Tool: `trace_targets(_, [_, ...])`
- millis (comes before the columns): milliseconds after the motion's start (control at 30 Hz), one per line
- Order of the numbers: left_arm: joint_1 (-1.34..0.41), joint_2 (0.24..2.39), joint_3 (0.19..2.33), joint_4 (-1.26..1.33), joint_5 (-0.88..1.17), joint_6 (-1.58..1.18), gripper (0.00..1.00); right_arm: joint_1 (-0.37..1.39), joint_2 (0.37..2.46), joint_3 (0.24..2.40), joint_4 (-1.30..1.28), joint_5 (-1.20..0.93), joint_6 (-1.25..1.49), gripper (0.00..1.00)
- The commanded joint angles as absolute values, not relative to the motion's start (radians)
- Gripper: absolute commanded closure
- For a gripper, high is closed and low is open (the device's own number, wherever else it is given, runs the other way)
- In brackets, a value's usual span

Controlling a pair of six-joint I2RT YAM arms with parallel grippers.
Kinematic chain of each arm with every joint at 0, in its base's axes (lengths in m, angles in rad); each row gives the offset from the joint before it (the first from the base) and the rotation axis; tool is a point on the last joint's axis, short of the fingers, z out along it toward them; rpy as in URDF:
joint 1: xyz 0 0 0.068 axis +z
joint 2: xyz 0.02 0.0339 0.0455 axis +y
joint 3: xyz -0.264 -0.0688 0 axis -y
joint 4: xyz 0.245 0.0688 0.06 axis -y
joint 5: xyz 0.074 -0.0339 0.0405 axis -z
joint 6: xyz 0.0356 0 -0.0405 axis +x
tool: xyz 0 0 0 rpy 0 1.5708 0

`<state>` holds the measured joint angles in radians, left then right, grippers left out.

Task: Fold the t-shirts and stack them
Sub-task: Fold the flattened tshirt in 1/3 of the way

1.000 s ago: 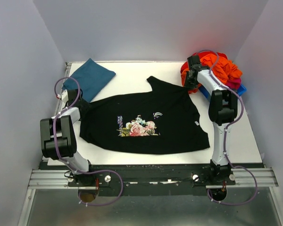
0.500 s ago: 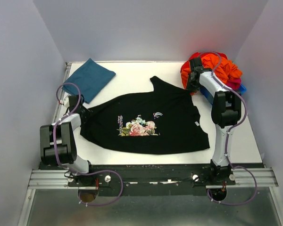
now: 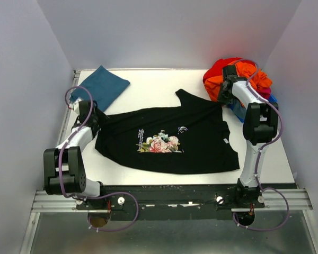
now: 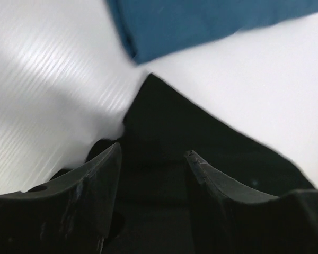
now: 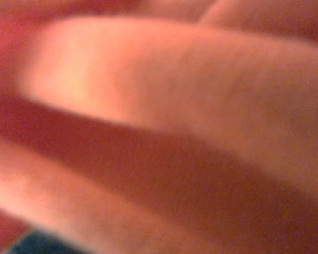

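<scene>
The black t-shirt (image 3: 196,143) with its floral print lies spread across the white table (image 3: 153,84). The teal-blue shirt (image 3: 100,87) rests folded at the far left corner. My left gripper (image 3: 99,117) stands open at the black shirt's far hem corner. In the left wrist view its fingers (image 4: 103,174) straddle the black cloth (image 4: 201,132) without pinching it, and the teal shirt (image 4: 201,21) lies just beyond. My right gripper (image 3: 226,92) is shut at the shirt's far right shoulder, pressed against the orange pile. The right wrist view shows only blurred orange cloth (image 5: 159,106).
A heap of orange, red and pink clothes (image 3: 238,76) sits at the far right corner over something blue (image 3: 233,110). White walls close in the table on three sides. The arm bases stand on the rail at the near edge.
The left gripper shut on the hem corner, then opened again and shifted slightly farther back. The right gripper moved right toward the pile, and the whole black shirt slid right with it.
</scene>
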<state>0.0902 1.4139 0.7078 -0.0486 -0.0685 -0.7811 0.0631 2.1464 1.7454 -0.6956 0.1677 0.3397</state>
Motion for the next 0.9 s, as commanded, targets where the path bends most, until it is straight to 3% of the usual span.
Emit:
trace_targets(0, [0.091, 1.482, 0.860, -0.026, -0.095, -0.749, 0.37, 0.057, 2.121, 1.769, -0.684, 0.175, 0.339, 0.99])
trace_targets(367, [0.091, 1.755, 1.046, -0.084, -0.049, -0.675, 0.40, 0.057, 2.131, 1.773, -0.680, 0.156, 0.337, 0.99])
trace_targets(867, [0.069, 1.933, 1.210, -0.198, -0.117, -0.667, 0.42, 0.057, 2.134, 1.763, -0.673, 0.155, 0.336, 0.99])
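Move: The black t-shirt's far left corner lies about 11 cm ahead of the left hand and 1 cm left, some 4 cm below. The folded blue shirt's middle is roughly 22 cm ahead and 3 cm left; the flower print is about 8 cm back and 29 cm right. From the right hand, shut at the t-shirt's far right side, that corner lies some 60 cm left, 4 cm back and 4 cm lower. The open left hand hops about 10 cm forward, rising then sinking onto the black t-shirt's far left corner. ##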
